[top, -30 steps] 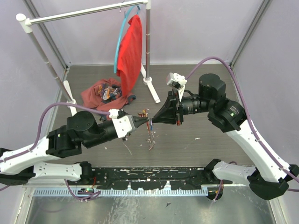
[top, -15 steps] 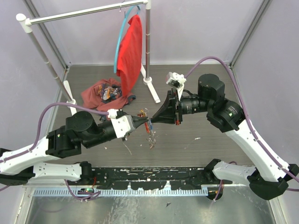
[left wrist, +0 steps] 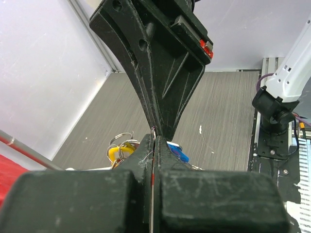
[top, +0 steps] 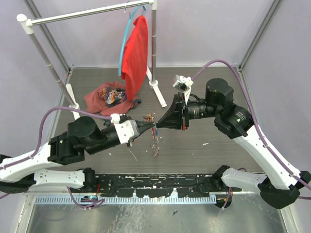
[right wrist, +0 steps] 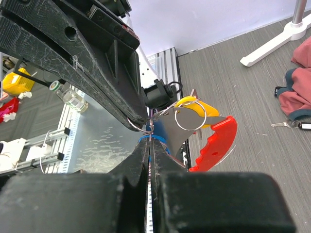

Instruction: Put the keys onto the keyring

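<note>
Above the table my left gripper (top: 151, 126) and right gripper (top: 158, 126) meet tip to tip, both shut. In the left wrist view, the thin wire of the keyring (left wrist: 153, 130) pokes out of the left gripper (left wrist: 154, 139), which is shut on it. The right gripper (right wrist: 150, 139) is pinched on the ring wire (right wrist: 139, 127), which hooks across to its tip. A bunch hangs beside the tips: a yellow tag (right wrist: 197, 108), a red plastic head (right wrist: 217, 143), a steel blade and small split rings. The chain and keys (top: 156, 143) dangle below.
A white clothes rack (top: 153, 53) stands at the back with a red shirt (top: 134, 54) on a blue hanger. Crumpled clothes (top: 109, 96) lie at the left. A loose key (right wrist: 282, 124) and a black fob (right wrist: 304, 125) rest beside cloth on the table.
Both arms have barely moved, with the tips still together. The hanging chain and keys have swung a little.
</note>
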Robot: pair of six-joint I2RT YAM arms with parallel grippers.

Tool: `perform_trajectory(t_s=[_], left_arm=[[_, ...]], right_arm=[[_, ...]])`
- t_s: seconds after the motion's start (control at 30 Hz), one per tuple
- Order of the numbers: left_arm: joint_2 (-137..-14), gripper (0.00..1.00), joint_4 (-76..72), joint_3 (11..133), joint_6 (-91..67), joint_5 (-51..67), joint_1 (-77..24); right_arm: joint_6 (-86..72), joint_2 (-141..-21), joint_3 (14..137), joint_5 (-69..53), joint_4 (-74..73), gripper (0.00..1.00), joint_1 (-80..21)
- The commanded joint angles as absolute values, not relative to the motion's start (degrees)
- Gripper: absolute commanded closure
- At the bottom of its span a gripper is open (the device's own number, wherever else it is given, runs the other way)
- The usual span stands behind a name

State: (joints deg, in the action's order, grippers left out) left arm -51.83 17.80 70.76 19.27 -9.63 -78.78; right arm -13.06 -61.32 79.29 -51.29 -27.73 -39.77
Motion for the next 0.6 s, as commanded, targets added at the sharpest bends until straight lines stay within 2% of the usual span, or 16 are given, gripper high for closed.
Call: perform_trajectory(t_s=[0.0, 0.23, 0.37, 0.57], left_arm=[[-50.4, 1.0, 11.7, 70.2, 17.6, -7.3, -78.7], [-49.7, 1.0, 9.4, 70.0, 16.2, -6.2, -78.7], [-49.4, 1.0, 9.0, 70.0, 15.5, -5.9, -78.7], [-48.6, 1.0, 8.1, 69.5, 13.4, -5.9, -78.7]], right_arm=[[-15.0, -60.4, 79.4, -49.9, -22.9, 0.93, -39.8], [-14.8, -60.6, 80.0, -50.6, -22.3, 0.85, -39.9], [-13.0, -59.0, 80.3, -50.3, -21.7, 0.64, -39.8], [-10.8, -55.8, 81.4, -49.3, -20.5, 0.56, -39.8]])
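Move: The small loop of the keyring sits between the two grippers' tips, about 1 cm to the right of the left hand and 1 cm to the left of the right hand, level with both. From the left hand, the yellow piece of the bunch hangs some 3 cm ahead, 1 cm to the right and 2 cm below; the red handle is about 4 cm ahead, 0 cm sideways, 3 cm below. The blue tag hangs straight under the loop, roughly 3 cm down. Open the right gripper to nearly half its range to let go of the keyring loop, holding it almost in place before easing up about 1.5 cm. Keep the left fingers shut on the keyring and lift it some 2.5 cm, drawing back slightly and rolling the hand about 5 degrees so its fingertips rise no further than needed to hold the ring between the opened right fingers. ##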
